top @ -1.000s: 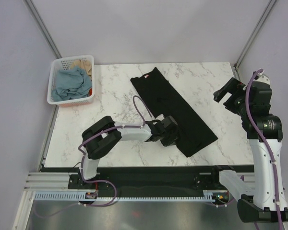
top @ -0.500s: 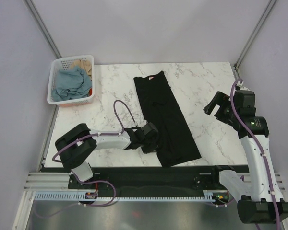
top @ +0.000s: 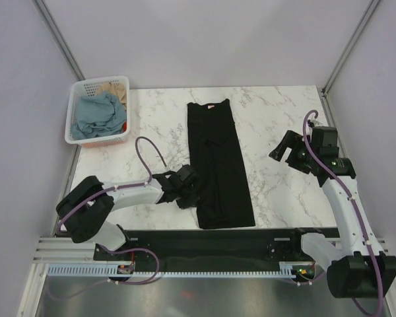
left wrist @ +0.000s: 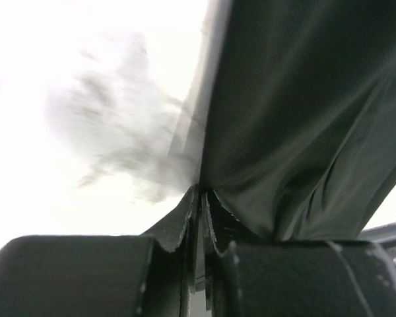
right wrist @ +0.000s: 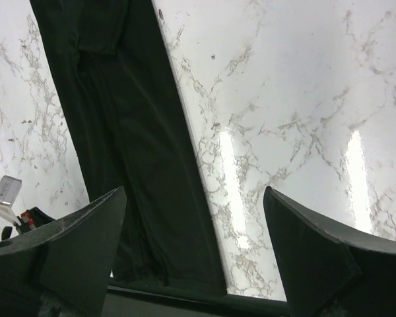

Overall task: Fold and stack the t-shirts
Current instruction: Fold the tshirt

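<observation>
A black t-shirt (top: 218, 165), folded into a long narrow strip, lies down the middle of the marble table (top: 277, 112), its pinkish neck label at the far end. My left gripper (top: 193, 193) is shut on the shirt's left edge near the bottom; the left wrist view shows black fabric (left wrist: 303, 119) pinched between the closed jaws. My right gripper (top: 280, 150) is open and empty, above the table to the right of the shirt, which shows in the right wrist view (right wrist: 125, 132). Dusty blue (top: 96, 113) and tan (top: 115, 89) shirts lie in the basket.
A white slotted basket (top: 122, 135) stands at the table's far left corner. The table's black front edge (top: 204, 238) runs just below the shirt's hem. Grey walls close in on both sides and the back.
My left gripper has dragged the shirt's bottom end leftward, turning the strip from diagonal to nearly straight up the table. My right arm has lowered and moved left toward the table.
</observation>
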You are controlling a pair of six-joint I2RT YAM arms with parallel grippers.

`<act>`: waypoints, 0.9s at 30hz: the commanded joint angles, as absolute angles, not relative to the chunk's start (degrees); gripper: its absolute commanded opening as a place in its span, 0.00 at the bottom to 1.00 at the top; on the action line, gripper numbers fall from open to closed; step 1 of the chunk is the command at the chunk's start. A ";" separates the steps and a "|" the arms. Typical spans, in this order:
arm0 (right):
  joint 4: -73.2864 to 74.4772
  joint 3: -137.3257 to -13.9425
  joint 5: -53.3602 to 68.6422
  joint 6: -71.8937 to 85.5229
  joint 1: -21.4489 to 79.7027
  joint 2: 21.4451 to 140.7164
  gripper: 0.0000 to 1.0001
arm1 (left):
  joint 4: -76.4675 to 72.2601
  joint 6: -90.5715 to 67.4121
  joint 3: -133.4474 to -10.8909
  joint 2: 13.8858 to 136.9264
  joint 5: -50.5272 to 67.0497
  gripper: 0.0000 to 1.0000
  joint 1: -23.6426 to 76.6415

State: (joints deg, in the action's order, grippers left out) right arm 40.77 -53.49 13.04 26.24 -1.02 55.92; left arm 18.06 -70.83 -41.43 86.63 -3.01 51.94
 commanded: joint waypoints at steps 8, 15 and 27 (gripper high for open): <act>16.17 -60.45 25.39 23.47 -0.44 79.42 0.75 | 24.52 -57.32 -46.57 81.47 -1.67 0.47 39.12; 8.97 -75.74 27.86 24.17 3.95 103.57 0.68 | 24.08 -46.86 -56.14 89.61 -0.36 0.55 27.79; 8.26 -109.49 26.98 25.84 6.41 135.86 0.49 | 23.91 -38.06 -94.46 120.65 13.70 0.56 17.94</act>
State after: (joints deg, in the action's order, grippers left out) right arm 10.46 -103.42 26.68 25.78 6.04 132.09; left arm 24.32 -42.04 -87.53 115.02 7.79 19.51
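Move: The folded black t-shirt's far left corner lies about 48 cm ahead of the left hand and 2 cm to its left, at nearly the same height; its near edge is some 9 cm back and 14 cm right. From the right hand, the far right corner is roughly 40 cm ahead, 20 cm left and 18 cm below. The collar is about 38 cm ahead of that hand and 29 cm to its left, equally low. The t-shirt's near left edge is let go: the left fingers open to about half while the hand slides some 5 cm left, then rises and sweeps forward about 28 cm along the left side, fingers tipping up some 15 degrees. The right hand, touching nothing, swoops forward, down and left to the far right corner, half closing and turning counter-clockwise. ##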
